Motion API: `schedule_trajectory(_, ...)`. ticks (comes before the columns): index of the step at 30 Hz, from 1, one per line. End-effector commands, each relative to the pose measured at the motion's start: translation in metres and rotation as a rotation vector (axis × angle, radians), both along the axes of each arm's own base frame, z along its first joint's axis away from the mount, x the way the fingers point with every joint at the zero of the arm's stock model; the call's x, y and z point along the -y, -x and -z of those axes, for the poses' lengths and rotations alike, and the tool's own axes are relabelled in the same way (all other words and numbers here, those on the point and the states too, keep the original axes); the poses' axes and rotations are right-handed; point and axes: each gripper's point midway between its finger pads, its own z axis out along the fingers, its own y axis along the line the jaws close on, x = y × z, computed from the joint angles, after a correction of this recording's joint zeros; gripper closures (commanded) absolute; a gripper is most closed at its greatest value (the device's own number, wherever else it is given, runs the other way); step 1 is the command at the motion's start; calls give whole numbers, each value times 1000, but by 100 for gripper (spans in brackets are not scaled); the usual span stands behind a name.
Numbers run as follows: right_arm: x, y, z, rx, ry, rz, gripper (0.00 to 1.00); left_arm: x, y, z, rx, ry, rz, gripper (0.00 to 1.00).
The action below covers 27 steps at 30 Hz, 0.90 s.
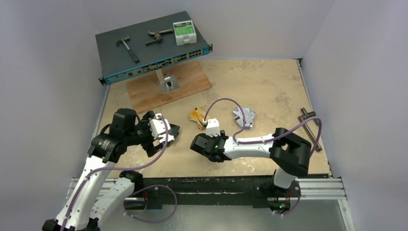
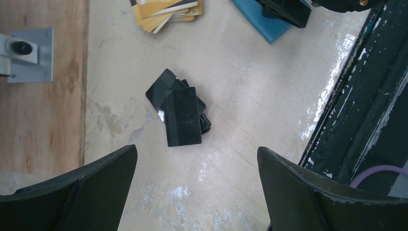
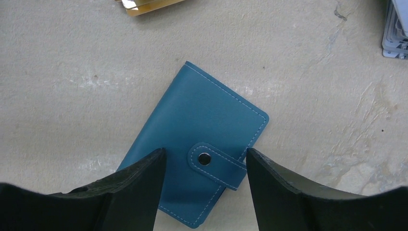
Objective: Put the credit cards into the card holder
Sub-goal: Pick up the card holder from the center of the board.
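The teal-blue card holder (image 3: 211, 115) lies closed and flat on the table, its strap snapped with a silver button (image 3: 204, 157). My right gripper (image 3: 206, 153) hovers right over it, jaws partly apart on either side of the strap, not clamped. In the top view the right gripper (image 1: 199, 143) hides the holder. A fanned stack of black credit cards (image 2: 180, 115) lies ahead of my left gripper (image 2: 196, 150), which is wide open and empty. Gold-orange cards (image 1: 196, 117) (image 2: 166, 12) lie further back. Silver-grey cards (image 1: 244, 116) (image 3: 397, 29) sit to the right.
A network switch (image 1: 154, 48) on a metal stand (image 2: 29, 55) over a wooden board (image 1: 168, 86) carries a hammer (image 1: 127, 48), another tool and a white-green box (image 1: 184, 32). A metal wrench (image 1: 310, 122) lies at the right edge. The dark front rail (image 2: 365, 96) borders the table.
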Motion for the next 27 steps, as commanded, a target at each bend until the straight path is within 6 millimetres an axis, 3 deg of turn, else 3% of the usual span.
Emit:
schedule_trajectory(1, 10, 5, 12, -14, 7, 27, 41, 11, -6, 2, 30, -57, 82, 4)
schedule_trajectory(7, 25, 12, 14, -27, -4, 69, 54, 28, -12, 5, 53, -76, 153, 4)
schedule_trajectory(15, 40, 19, 11, -29, -37, 99, 69, 54, -23, 4, -26, -6, 119, 6)
schedule_trajectory(22, 24, 20, 10, -24, -111, -3, 98, 73, -30, -4, -258, 41, 2, 9)
schedule_trajectory(27, 3, 15, -10, 13, -165, -120, 100, 78, -24, -3, -386, 49, -47, 9)
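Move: The blue card holder lies right under the right hand's open fingertips, its middle about 1 cm ahead, 1 cm to the left and 1 cm below. From that hand the orange cards are some 13 cm ahead and 6 cm left, the silver cards 13 cm ahead and 12 cm right, and the black cards 6 cm ahead and 18 cm left. From the left hand the holder is about 21 cm right, 3 cm ahead and 17 cm below. Rightward and a little back, about 2.5 cm and nearly level, the right hand sweeps low over the card holder while its fingers close from well open to almost shut, the tips meeting at the strap. The left hand, wide open and still high, drifts some 8 cm right and forward towards the middle of the board, then tips its fingers downward. ##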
